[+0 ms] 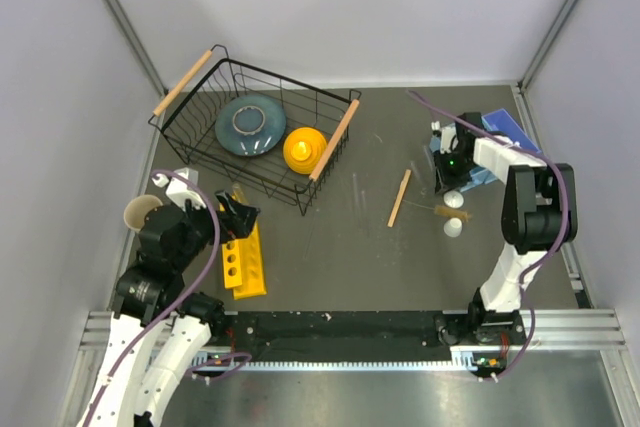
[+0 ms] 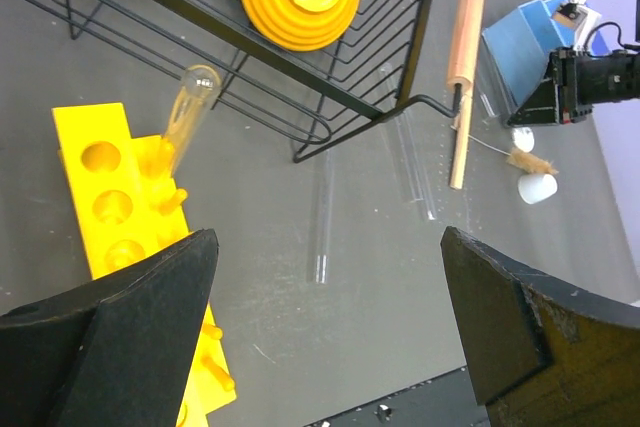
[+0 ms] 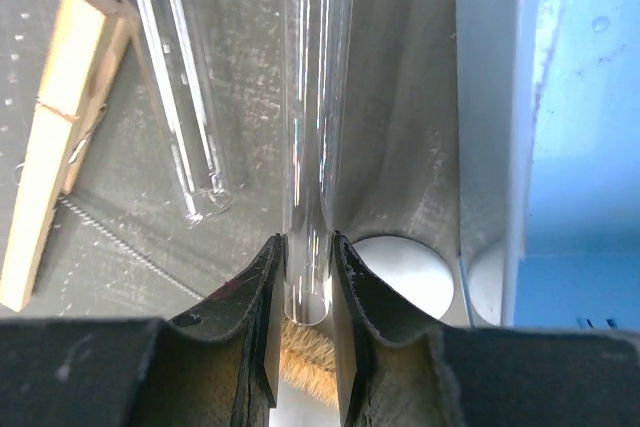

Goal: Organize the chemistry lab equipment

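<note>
My right gripper (image 1: 447, 165) (image 3: 306, 297) is shut on the open end of a slim clear glass tube (image 3: 318, 97) that lies low over the table beside a blue box (image 3: 570, 147). A second clear tube (image 3: 180, 97) and the pale wooden stick (image 3: 60, 137) (image 1: 399, 197) lie to its left. Two white round pieces (image 3: 405, 272) (image 1: 453, 227) and the brown brush (image 3: 310, 362) lie under the fingers. My left gripper (image 1: 238, 215) (image 2: 330, 347) is open and empty above the table beside a yellow tube rack (image 2: 110, 197) that holds one tube (image 2: 190, 102). A loose clear tube (image 2: 322, 217) lies ahead of it.
The black wire basket (image 1: 190, 132) with wooden handles stands at the back left and holds the blue-grey plate (image 1: 250, 124) and yellow dome (image 1: 305, 149). A paper cup (image 1: 140, 212) stands at the left edge. The blue box (image 1: 505, 132) is at the far right.
</note>
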Robot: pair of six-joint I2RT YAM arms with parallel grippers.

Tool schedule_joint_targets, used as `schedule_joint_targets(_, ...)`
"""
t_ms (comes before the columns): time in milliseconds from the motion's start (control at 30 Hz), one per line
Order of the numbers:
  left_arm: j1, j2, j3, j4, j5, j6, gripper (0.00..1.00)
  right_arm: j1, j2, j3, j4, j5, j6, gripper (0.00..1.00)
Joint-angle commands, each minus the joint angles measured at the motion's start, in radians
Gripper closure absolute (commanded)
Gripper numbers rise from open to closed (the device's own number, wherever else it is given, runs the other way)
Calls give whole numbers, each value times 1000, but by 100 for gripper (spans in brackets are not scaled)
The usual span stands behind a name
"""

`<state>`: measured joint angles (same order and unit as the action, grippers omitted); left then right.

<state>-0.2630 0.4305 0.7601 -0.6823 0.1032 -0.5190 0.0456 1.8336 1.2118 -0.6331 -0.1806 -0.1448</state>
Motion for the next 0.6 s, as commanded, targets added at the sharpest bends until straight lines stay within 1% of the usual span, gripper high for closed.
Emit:
schedule_joint_targets(0,4,17,-5,108,96,-45,1,-12,-120,5,27,-117,2,92)
schedule_joint_targets(67,4,27,-5,145,136,-71,1,-12,-154,-4,27,-144,-1,92)
schedule_joint_targets(167,4,40,-13,217,222,-116,1,-12,-224,-31,26,-233,-21,93)
schedule_joint_targets(200,2,43,-16,237,268,-145,1,-12,-264,-44,24,-285,-25,93)
schedule_joint_targets(267,4,56,-25,300,311,-177,1,-10,-310,-72,21,-347,-55,93)
schedule_joint_targets(300,2,62,-30,326,329,-212,1,-12,-354,-81,18,-402,-64,93)
schedule_joint_targets(367,2,88,-36,384,386,-245,1,-10,-405,-101,9,-465,-101,93)
schedule_joint_targets(400,4,103,-33,395,404,-287,1,-10,-428,-122,-3,-524,-114,93)
schedule_joint_targets(433,2,119,-27,409,449,-306,1,-6,-480,-133,-13,-558,-148,93)
schedule_joint_targets(500,-2,161,-24,458,481,-355,1,2,-532,-167,-31,-649,-186,92)
schedule_joint_targets(567,-13,195,-13,475,487,-369,1,35,-614,-195,-57,-687,-242,92)
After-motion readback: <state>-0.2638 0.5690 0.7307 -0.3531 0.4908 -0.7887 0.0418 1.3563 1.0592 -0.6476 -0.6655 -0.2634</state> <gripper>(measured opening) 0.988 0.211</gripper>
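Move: The test tube already pinched in the right fingers has its middle about 6 cm ahead and 3 cm left of that hand. The yellow rack is some 51 cm left and 17 cm back. Close by are the blue tray, 11 cm right and 9 cm ahead, and the wooden clamp, 12 cm left and 3 cm back. From the left hand, that tube lies roughly 46 cm right, 22 cm ahead and 21 cm below; the rack is almost directly underneath, about 22 cm down. Up and leftward, speeding up, the right hand lifts the test tube by its end about 13 cm off the table, drawing back later on; the wrist turns counter-clockwise and swings the fingers forward and left, grip kept. The left hand, wide open and empty, sweeps about 7 cm right and rises towards the tube, rolling right side down and turning clockwise, away from the rack. ##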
